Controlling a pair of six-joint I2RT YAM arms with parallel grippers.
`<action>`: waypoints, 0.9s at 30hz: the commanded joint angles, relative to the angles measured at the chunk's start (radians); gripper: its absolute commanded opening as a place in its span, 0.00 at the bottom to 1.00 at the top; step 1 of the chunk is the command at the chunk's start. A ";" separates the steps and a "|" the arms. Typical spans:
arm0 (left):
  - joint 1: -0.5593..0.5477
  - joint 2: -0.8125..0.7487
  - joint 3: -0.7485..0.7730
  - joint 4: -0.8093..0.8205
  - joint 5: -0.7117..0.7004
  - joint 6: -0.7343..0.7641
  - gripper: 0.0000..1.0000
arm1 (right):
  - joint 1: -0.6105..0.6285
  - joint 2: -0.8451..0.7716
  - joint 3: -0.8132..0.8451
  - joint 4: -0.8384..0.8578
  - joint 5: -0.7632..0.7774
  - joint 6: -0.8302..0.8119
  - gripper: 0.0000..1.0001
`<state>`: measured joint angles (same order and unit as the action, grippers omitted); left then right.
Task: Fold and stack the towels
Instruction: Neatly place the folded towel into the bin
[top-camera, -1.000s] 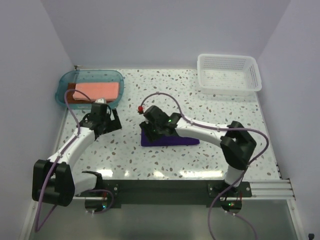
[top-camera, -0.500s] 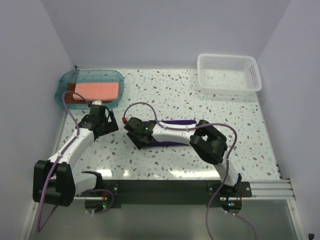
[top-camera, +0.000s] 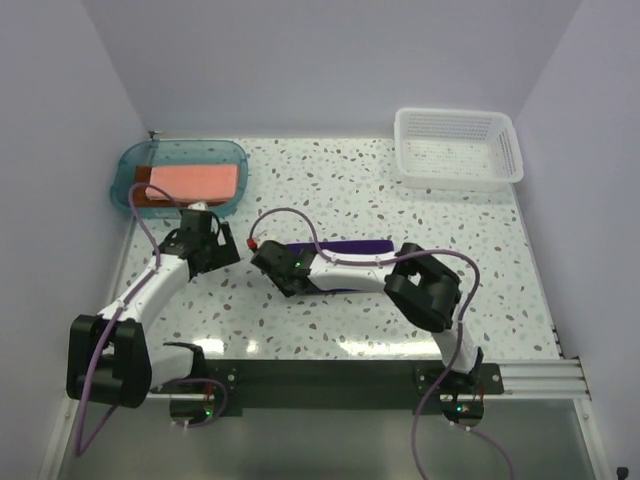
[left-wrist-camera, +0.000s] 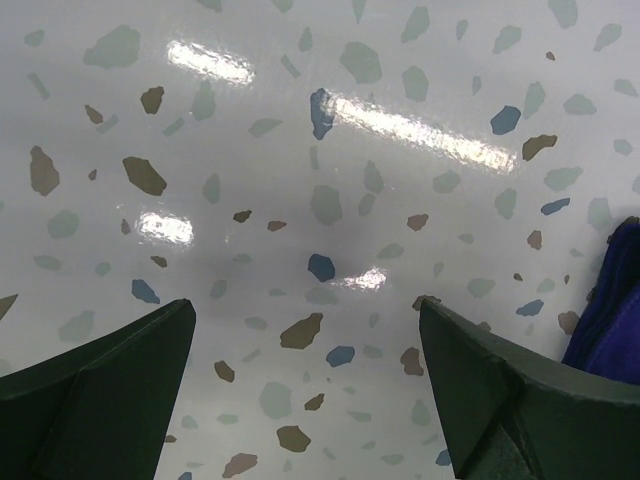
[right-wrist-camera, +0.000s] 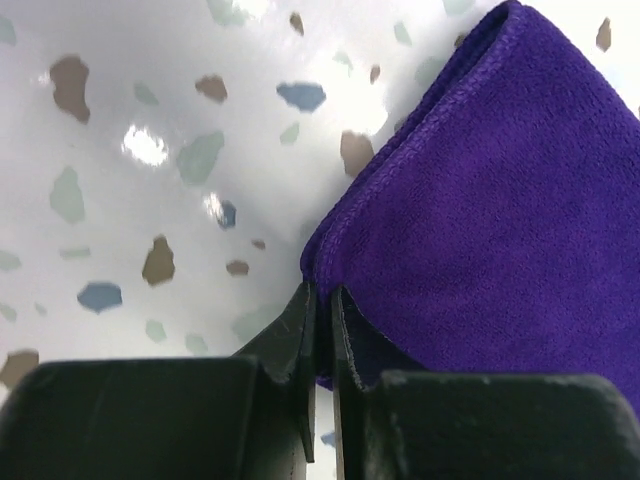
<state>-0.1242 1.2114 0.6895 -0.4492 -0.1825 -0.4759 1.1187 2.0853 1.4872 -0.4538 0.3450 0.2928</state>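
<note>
The purple towel (top-camera: 350, 246) lies folded mid-table, mostly hidden under my right forearm. My right gripper (top-camera: 280, 275) is at its left end. In the right wrist view the right gripper (right-wrist-camera: 322, 295) is shut on the doubled edge of the purple towel (right-wrist-camera: 500, 200), with cloth pinched between the fingers. The salmon pink towel (top-camera: 195, 180) lies folded in the teal tray (top-camera: 180, 152), on top of the rust brown towel (top-camera: 142, 196). My left gripper (top-camera: 222, 250) hangs open over bare table. In its wrist view the left gripper (left-wrist-camera: 307, 302) holds nothing, and the purple towel (left-wrist-camera: 615, 310) shows at the right edge.
A white mesh basket (top-camera: 458, 150) stands at the back right. The teal tray sits at the back left, close to the left wall. The speckled table (top-camera: 350, 180) runs between them.
My right arm swung left and down across the purple towel, and its gripper closed on the towel's left edge. The left arm barely moved.
</note>
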 joint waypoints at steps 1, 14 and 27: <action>0.011 0.028 0.011 0.033 0.092 -0.006 1.00 | -0.014 -0.114 -0.079 0.032 -0.060 -0.032 0.00; -0.126 0.094 -0.004 0.216 0.454 -0.300 1.00 | -0.054 -0.327 -0.271 0.288 -0.167 0.003 0.00; -0.239 0.215 -0.108 0.466 0.506 -0.529 0.99 | -0.057 -0.355 -0.346 0.372 -0.207 0.058 0.00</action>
<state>-0.3458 1.4052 0.6018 -0.0925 0.3038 -0.9283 1.0645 1.7863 1.1481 -0.1585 0.1539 0.3191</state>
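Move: The folded purple towel's left edge lies about 18 cm to the right of the open left gripper, about level with it fore and aft, some 5 cm lower. The teal bin's middle is about 24 cm ahead of that gripper and 9 cm left, the salmon towel in it 24 cm ahead and 5 cm left. The right gripper already pinches the near-left corner; from it the bin is some 30 cm ahead and 28 cm left, and the purple towel's middle 5 cm ahead and 12 cm right. Lift the pinched near-left corner about 5 cm with the right gripper, easing back slightly and letting it settle about a centimetre at the end, grip kept. Meanwhile swing the left gripper some 16 cm right to the raised left edge, rolling it over 35 degrees so its fingers swing rightward, sinking 2 cm late, jaws still wide open around the edge beside the right fingertips. ##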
